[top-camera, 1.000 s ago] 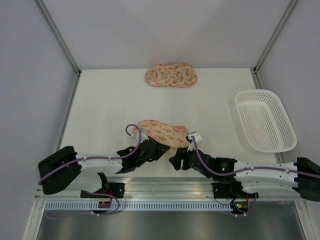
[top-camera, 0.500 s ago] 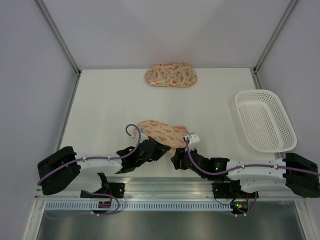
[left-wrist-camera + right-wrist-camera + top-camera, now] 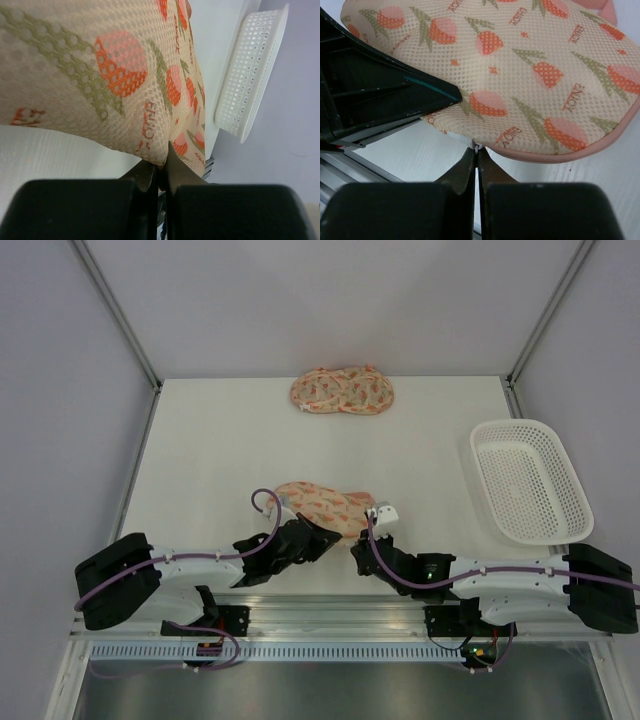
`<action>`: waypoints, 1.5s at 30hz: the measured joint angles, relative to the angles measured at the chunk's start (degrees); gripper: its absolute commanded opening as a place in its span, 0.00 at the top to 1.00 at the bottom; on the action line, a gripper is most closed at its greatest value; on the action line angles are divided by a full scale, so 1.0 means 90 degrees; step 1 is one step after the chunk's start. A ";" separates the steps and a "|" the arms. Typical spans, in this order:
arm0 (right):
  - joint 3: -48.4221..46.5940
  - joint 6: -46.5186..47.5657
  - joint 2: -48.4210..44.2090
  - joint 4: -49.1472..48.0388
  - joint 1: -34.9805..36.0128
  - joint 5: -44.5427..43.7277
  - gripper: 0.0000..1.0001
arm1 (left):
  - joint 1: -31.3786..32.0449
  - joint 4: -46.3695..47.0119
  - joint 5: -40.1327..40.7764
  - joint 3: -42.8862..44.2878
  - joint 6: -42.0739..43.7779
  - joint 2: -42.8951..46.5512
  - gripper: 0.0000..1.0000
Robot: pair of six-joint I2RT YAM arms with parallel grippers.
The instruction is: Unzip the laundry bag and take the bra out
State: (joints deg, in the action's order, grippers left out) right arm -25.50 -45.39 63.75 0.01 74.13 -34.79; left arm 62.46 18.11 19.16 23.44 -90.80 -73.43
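The laundry bag (image 3: pixel 322 504), pink-orange with a carrot-like print, lies near the front middle of the table. My left gripper (image 3: pixel 322 536) is shut on the bag's near edge; the mesh fabric (image 3: pixel 115 75) fills the left wrist view, pinched at the jaws (image 3: pixel 161 167). My right gripper (image 3: pixel 362 548) is shut on the white zipper pull (image 3: pixel 477 148) at the bag's near edge, under the pink trim (image 3: pixel 560 157). The left gripper's black finger (image 3: pixel 395 97) shows at the left of the right wrist view. The bra is hidden.
A paler twin pouch (image 3: pixel 342 391) lies at the back middle of the table. A white lattice basket (image 3: pixel 530 480) stands at the right, also seen in the left wrist view (image 3: pixel 250 75). Metal rail along the near edge (image 3: pixel 330 615).
My right gripper has slid a little to the right along the bag's near edge. The left gripper has stayed put on the bag.
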 measured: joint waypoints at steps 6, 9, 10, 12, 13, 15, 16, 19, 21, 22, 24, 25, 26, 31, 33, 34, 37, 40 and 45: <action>-0.0024 -0.0078 -0.0617 0.0772 0.0002 0.0058 1.00 | 0.0010 -0.0070 0.0056 -0.0228 0.0010 0.0398 0.98; -0.0180 -0.0129 -0.0884 0.1520 0.0000 0.0078 1.00 | 0.0010 -0.0423 0.0177 -0.0396 0.0100 0.0952 0.98; -0.0253 -0.0151 -0.0911 0.1753 0.0000 0.0085 1.00 | 0.0010 -0.0493 0.0209 -0.0440 0.0143 0.1117 0.98; -0.0386 -0.0199 -0.0908 0.2127 0.0000 0.0085 0.99 | 0.0000 -0.0542 0.0253 -0.0641 0.0357 0.1586 0.98; -0.0449 -0.0243 -0.0906 0.2319 0.0000 0.0075 1.00 | -0.0002 -0.0546 0.0253 -0.0780 0.0478 0.1855 0.98; -0.0556 -0.0350 -0.0877 0.2603 0.0002 0.0049 1.00 | -0.0012 -0.0483 0.0199 -0.1064 0.0857 0.2368 0.98; -0.0605 -0.0420 -0.0840 0.2718 0.0002 0.0034 1.00 | -0.0017 -0.0481 0.0155 -0.1161 0.1073 0.2591 0.98; -0.0765 -0.0610 -0.0678 0.2990 0.0000 -0.0024 1.00 | -0.0063 -0.0537 -0.0066 -0.1243 0.1834 0.3089 0.98; -0.0920 -0.0712 -0.0583 0.3135 0.0000 -0.0070 1.00 | -0.0104 -0.0661 -0.0270 -0.1219 0.2438 0.3390 0.98; -0.0993 -0.0770 -0.0563 0.3208 0.0000 -0.0136 0.99 | -0.0134 -0.0719 -0.0376 -0.1205 0.2737 0.3524 0.98; -0.1105 -0.0855 -0.0556 0.3361 -0.0002 -0.0240 1.00 | -0.0231 -0.0896 -0.0731 -0.1112 0.3410 0.3742 0.98; -0.1146 -0.0891 -0.0556 0.3439 -0.0002 -0.0294 1.00 | -0.0284 -0.0981 -0.0911 -0.1035 0.3713 0.3796 0.98; -0.1173 -0.0925 -0.0556 0.3502 -0.0005 -0.0338 1.00 | -0.0357 -0.1047 -0.1122 -0.0930 0.4046 0.3806 0.98; -0.1185 -0.0984 -0.0627 0.3798 -0.0015 -0.0505 1.00 | -0.0661 -0.1049 -0.2025 -0.0342 0.5285 0.3225 0.98; -0.1185 -0.0988 -0.0707 0.3983 -0.0039 -0.0595 1.00 | -0.0736 -0.0811 -0.2307 -0.0126 0.5700 0.2691 0.98; -0.1185 -0.0988 -0.0741 0.4053 -0.0053 -0.0639 0.99 | -0.0775 -0.0699 -0.2399 -0.0032 0.5843 0.2424 0.98; -0.1185 -0.0991 -0.0843 0.4301 -0.0097 -0.0826 1.00 | -0.0981 -0.0291 -0.2701 0.0328 0.6254 0.1404 0.98; -0.1183 -0.0986 -0.0877 0.4347 -0.0124 -0.0903 1.00 | -0.1273 -0.0034 -0.2798 0.0697 0.6458 0.0284 0.58; -0.1158 -0.0933 -0.0750 0.4107 -0.0126 -0.0855 1.00 | -0.1644 -0.0311 -0.2229 0.1168 0.6348 -0.1049 0.14</action>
State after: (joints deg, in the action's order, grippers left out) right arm -35.92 -53.78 56.99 36.97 72.99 -42.48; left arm 47.66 15.31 -0.91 33.95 -33.67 -82.87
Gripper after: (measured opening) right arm 0.009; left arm 0.828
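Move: The left fingers already pinch the laundry bag's near edge; the bag's middle lies about 10 cm ahead of that hand, 3 cm to its left and 3 cm below. From the left hand the zipper pull is some 3 cm back and 4 cm to the right, about level. The right fingers already hold that zipper pull, and from them the bag's middle is roughly 13 cm ahead, 7 cm to the left and 3 cm lower. The right fingers keep their pinch on the zipper pull and draw it about 8 cm right and slightly up. The left hand, at first still shut, goes left, then up some 7 cm while easing back, turning clockwise; it swings back right, then plunges forward and down to the bag's left side, fingers opening wide only at the end, the edge no longer pinched. ##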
